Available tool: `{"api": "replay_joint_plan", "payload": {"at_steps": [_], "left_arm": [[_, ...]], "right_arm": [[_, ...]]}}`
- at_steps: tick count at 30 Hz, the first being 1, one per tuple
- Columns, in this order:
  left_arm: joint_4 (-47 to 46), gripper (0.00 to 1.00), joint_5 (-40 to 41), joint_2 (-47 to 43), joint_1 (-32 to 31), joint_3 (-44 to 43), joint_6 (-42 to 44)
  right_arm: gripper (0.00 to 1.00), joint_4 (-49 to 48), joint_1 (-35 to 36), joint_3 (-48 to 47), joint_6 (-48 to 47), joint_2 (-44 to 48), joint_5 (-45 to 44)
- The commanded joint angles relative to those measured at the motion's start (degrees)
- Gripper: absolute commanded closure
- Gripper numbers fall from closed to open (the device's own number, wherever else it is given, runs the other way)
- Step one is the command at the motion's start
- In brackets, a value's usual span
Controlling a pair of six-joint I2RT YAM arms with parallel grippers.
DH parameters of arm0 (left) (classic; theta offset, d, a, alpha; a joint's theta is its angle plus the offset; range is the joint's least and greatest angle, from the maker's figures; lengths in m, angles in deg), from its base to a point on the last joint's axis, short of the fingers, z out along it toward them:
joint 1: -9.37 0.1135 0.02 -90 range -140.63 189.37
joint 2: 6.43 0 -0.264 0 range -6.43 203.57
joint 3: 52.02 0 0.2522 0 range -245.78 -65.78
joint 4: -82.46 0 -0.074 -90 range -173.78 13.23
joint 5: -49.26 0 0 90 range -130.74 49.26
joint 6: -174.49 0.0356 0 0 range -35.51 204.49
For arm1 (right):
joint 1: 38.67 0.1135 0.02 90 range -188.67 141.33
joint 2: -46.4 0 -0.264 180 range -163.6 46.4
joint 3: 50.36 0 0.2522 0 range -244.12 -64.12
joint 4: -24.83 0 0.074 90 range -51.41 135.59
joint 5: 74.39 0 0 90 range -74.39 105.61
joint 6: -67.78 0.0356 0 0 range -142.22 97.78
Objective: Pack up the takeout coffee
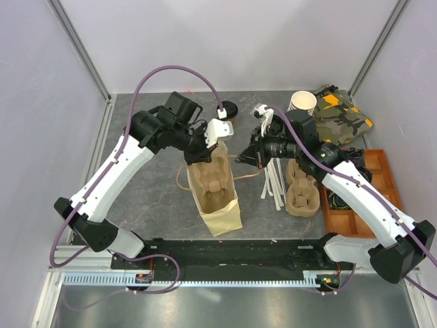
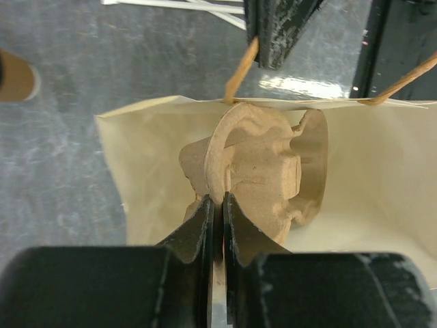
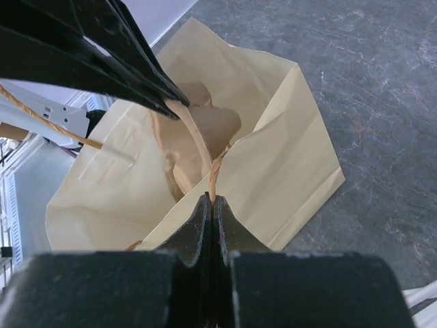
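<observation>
The takeout coffee (image 1: 230,110), a small brown cup with a black lid, stands at the back of the table behind the bag; its side shows at the left wrist view's edge (image 2: 13,76). A tan paper bag (image 1: 225,217) stands open in the middle. My left gripper (image 2: 217,199) is shut on the rim of a pulp cup carrier (image 2: 263,164), which sits upright partly inside the bag. My right gripper (image 3: 211,198) is shut on the bag's twisted paper handle (image 3: 216,169) at the right wall (image 3: 287,157), holding the mouth open. In the top view the grippers (image 1: 205,152) (image 1: 240,158) face each other over the bag.
To the right lie more pulp carriers (image 1: 304,193), white flat sticks (image 1: 273,183) and an orange tray (image 1: 365,198). A stack of lidless paper cups (image 1: 302,102) and a camouflage pouch (image 1: 341,113) sit at the back right. White walls enclose the table.
</observation>
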Motion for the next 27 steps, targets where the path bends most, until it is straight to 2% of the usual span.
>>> {"api": "replay_joint_plan", "payload": {"at_steps": [1,7,13,27], "left_arm": [[-5.35,0.98,-0.32,-2.88,-2.77,4.31,-4.98],[-12.11,0.98,1.44,-5.6,-5.06,12.22,-7.71],[-15.8,0.98,1.26,-6.13,-6.47,16.63,-9.11],[-18.27,0.98,1.53,-4.99,-8.4,23.13,-9.55]], "right_arm": [[1.0,-3.12,0.12,2.79,0.06,3.59,-1.12],[1.0,-6.81,0.21,8.59,-2.22,8.95,-2.35],[1.0,-12.88,1.17,17.11,-5.83,14.84,-3.93],[1.0,-14.82,4.25,19.68,-10.31,17.04,-6.65]]}}
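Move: Below the left hand, which already grips the cup carrier by its edge, the paper bag's middle lies about 13 cm down, 5 cm to the right and 4 cm back. For the right hand, already holding the bag's handle, that middle is some 11 cm to the left, 3 cm back and 13 cm lower. The white straws lie on the table 7 cm ahead, 9 cm right and 28 cm below it; the spare carrier is 3 cm ahead, 18 cm right, 27 cm below. Lowering the held carrier deeper into the open bag, the left hand sinks about 8 cm while drifting back and a little right, fingers keeping their grip. The right hand keeps the handle pinched and draws it back some 3 cm, also right and down, rolling the wrist about 15 degrees so its forward side lifts. ##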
